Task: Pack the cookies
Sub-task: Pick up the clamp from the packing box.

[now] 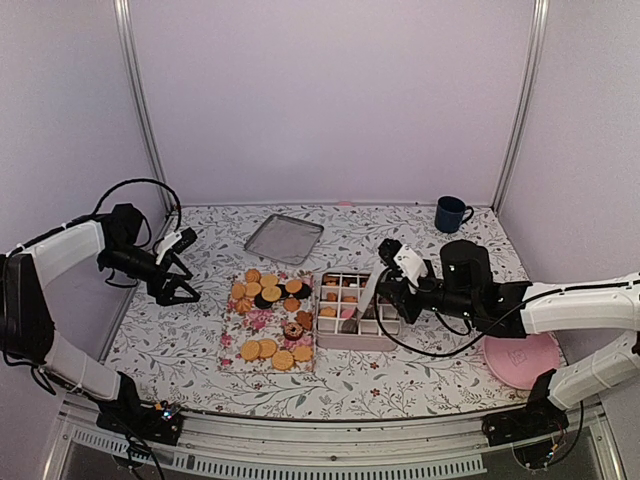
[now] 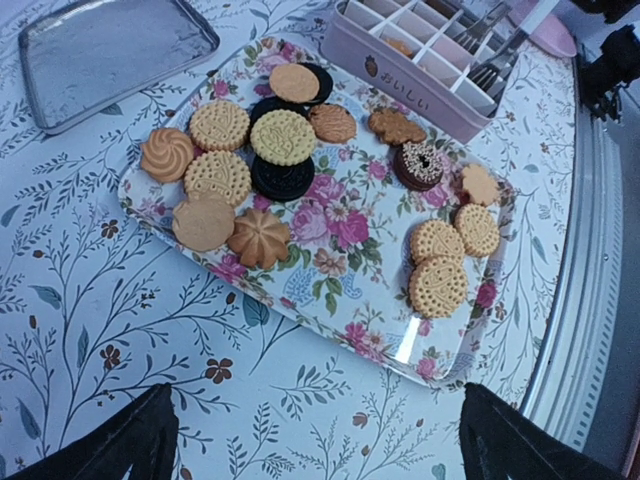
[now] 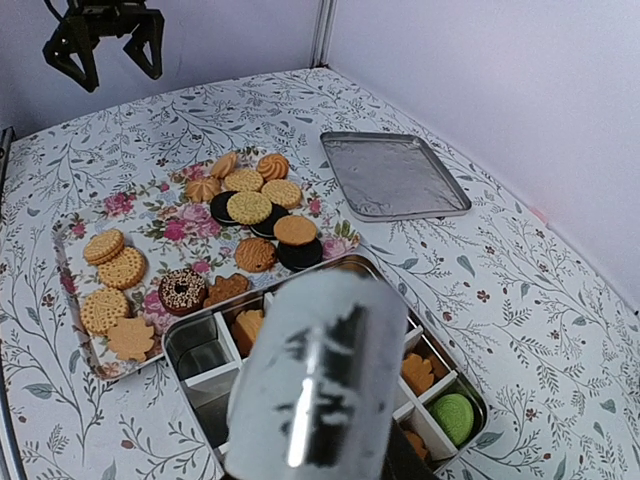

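Observation:
Several cookies [image 1: 268,320] [image 2: 284,136] [image 3: 248,206], golden and dark, lie on a floral tray [image 1: 232,350] [image 2: 340,262] [image 3: 72,262]. More sit in the divided box [image 1: 350,342] [image 2: 400,96] [image 3: 182,326] to its right, among them a green one [image 3: 452,416] and a pink one [image 1: 348,312]. My right gripper [image 1: 388,298] is over the box, shut on metal tongs [image 1: 374,284] [image 3: 320,380] whose forked tips [image 2: 490,58] reach into it. The tongs hide the jaws in the right wrist view. My left gripper [image 1: 178,290] [image 2: 315,398] hangs open and empty, left of the tray.
A shallow metal lid [image 1: 284,238] [image 2: 110,55] [image 3: 392,175] lies behind the tray. A dark blue mug [image 1: 451,213] stands at the back right. A pink plate [image 1: 522,360] lies under my right forearm. Walls close the back and both sides.

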Available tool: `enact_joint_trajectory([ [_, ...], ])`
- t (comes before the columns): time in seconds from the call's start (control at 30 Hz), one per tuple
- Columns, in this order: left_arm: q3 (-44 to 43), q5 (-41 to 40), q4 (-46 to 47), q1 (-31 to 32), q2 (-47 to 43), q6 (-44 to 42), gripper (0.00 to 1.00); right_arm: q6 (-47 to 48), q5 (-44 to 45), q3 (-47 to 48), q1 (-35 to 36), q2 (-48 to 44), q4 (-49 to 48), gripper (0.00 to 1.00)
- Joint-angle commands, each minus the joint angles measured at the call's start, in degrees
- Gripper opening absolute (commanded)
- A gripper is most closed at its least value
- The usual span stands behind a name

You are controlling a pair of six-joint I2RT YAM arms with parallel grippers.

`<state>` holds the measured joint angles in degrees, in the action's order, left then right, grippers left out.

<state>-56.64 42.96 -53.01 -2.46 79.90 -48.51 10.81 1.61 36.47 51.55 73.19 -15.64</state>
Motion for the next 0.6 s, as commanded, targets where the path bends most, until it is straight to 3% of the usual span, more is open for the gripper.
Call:
enact_joint_trajectory([
  [0.0, -1.5, 0.7, -0.8, 0.8, 0.5, 0.0, 0.98, 2.0, -0.2, 3.0, -0.8, 1.5, -2.6, 0.16],
  [0.03, -1.5, 0.7, -0.9, 0.9, 0.4, 0.0, 0.98, 2.4, -0.3, 3.4, -0.8, 1.5, -2.5, 0.09],
  [0.13, -1.5, 0.5, -0.8, 1.0, 0.1, 0.0, 0.98, 3.0, -0.9, 4.1, -0.8, 0.4, -1.9, 0.02],
  [0.57, -2.0, 0.5, -0.9, 1.8, 0.5, 0.1, 0.98, 3.9, -2.5, 8.7, -0.8, -5.0, 6.3, 0.0],
])
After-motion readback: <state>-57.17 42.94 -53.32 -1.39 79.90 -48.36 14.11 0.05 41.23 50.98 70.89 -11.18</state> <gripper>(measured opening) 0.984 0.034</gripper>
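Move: The clamp stands leaning in the packing box with its upper end already at my right fingers; its middle is about 2 cm left, 1 cm back and some 6 cm below my right hand. The box's middle lies about 1 cm ahead, 4 cm left and 14 cm down. The cookie tray is level with my hand, some 22 cm left; the grey tray roughly 22 cm ahead and 18 cm left. From my left hand the clamp is about 34 cm right, 3 cm back and slightly lower. I shut my right fingers from about a quarter open to almost closed, pinching the clamp near its upper end while easing about 1 cm forward. Keeping that grip, I draw back the little I went forward and lift, ending some 4 cm higher, with the fingers tilting up only slightly. ##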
